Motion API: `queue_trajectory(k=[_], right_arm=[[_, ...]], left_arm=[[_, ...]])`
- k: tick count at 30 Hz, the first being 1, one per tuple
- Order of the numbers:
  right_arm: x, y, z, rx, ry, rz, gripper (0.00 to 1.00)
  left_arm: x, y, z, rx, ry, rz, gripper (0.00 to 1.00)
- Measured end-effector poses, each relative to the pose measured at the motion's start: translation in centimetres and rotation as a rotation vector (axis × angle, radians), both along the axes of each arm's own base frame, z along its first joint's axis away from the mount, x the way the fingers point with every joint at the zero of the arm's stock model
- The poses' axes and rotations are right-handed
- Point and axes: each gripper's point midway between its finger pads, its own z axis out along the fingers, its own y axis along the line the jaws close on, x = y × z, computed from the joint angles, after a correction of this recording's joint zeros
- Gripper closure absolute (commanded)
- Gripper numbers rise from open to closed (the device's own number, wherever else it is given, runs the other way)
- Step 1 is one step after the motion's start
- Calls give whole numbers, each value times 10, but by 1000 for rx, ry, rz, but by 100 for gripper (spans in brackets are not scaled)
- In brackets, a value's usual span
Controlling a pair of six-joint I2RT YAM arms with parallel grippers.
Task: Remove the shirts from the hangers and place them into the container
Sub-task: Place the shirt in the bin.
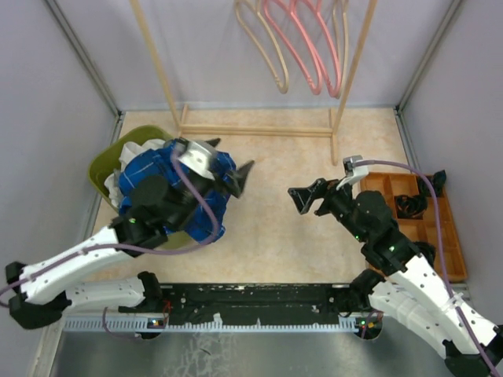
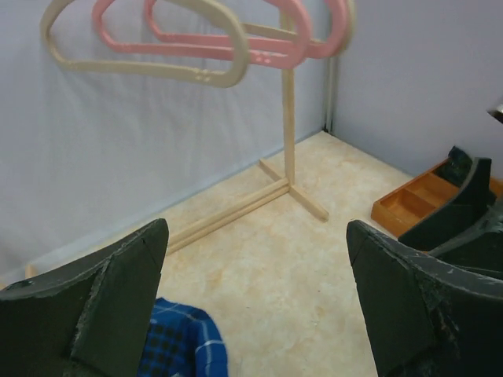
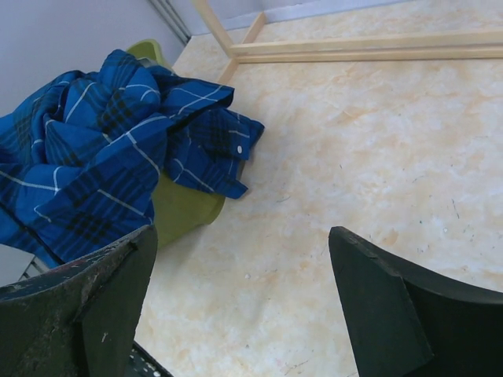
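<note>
The blue checked shirt [image 1: 185,196] lies heaped over the olive-green container [image 1: 102,163] at the left, and one sleeve hangs over its near wall. White cloth [image 1: 130,149] shows under it. The hangers [image 1: 302,47], pink and pale wood, hang bare on the rack at the back. My left gripper [image 1: 229,161] is open just right of the heap, nothing between its fingers. In its wrist view the left gripper [image 2: 256,236] has bare floor between the jaws and the blue shirt [image 2: 185,342] below. My right gripper [image 1: 299,199] is open mid-table, facing the blue shirt [image 3: 110,149] and the container [image 3: 181,208].
The wooden rack's base rails [image 1: 255,129] and right post [image 1: 350,86] stand at the back. An orange divided tray [image 1: 416,220] with black parts sits at the right, under my right arm. Grey walls close in both sides.
</note>
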Motion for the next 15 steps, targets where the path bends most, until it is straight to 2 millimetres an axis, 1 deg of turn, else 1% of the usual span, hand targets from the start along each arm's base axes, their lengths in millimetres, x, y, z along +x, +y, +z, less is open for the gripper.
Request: queue_trajectory(k=[3, 4, 6, 8, 9, 11, 13, 15], right_arm=[[1, -1, 0, -1, -1, -6, 10], [2, 0, -1, -4, 3, -6, 9], [3, 1, -5, -14, 15, -6, 9], [5, 2, -11, -26, 31, -6, 9], [6, 3, -13, -32, 39, -6, 9], [7, 4, -19, -45, 57, -6, 9], [7, 4, -23, -55, 70, -7, 8], [7, 3, -24, -57, 73, -7, 8]], left_arm=[[15, 41, 5, -97, 130, -1, 1], [18, 49, 5, -111, 172, 9, 1], [24, 57, 4, -118, 285, 19, 1], [30, 60, -4, -106, 398, 48, 1], [34, 62, -15, -87, 470, 80, 1], [40, 67, -43, -37, 605, 151, 1], [43, 76, -86, 53, 751, 246, 1], [40, 91, -124, 142, 870, 343, 1]])
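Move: The blue plaid shirt is heaped on the bin, its middle about 8 cm ahead of my left hand, 20 cm to its left and roughly 27 cm below. The bin's middle lies some 9 cm farther left and 3 cm farther out than the shirt's middle; the white shirt shows in the bin's far left part, about 18 cm ahead and 32 cm left of my hand. From my right hand the plaid shirt is about 8 cm ahead, 40 cm left and 14 cm below. I swing my left hand left and a little forward towards the plaid shirt, almost level at first, then drop it fast over the shirt's right-hand part, ending about 12 cm lower and 9 cm farther left. On the way the wrist tips the open fingers down some 50 degrees and turns them counter-clockwise; they stay wide open. My right hand merely sinks about 2 cm, holding nothing. ##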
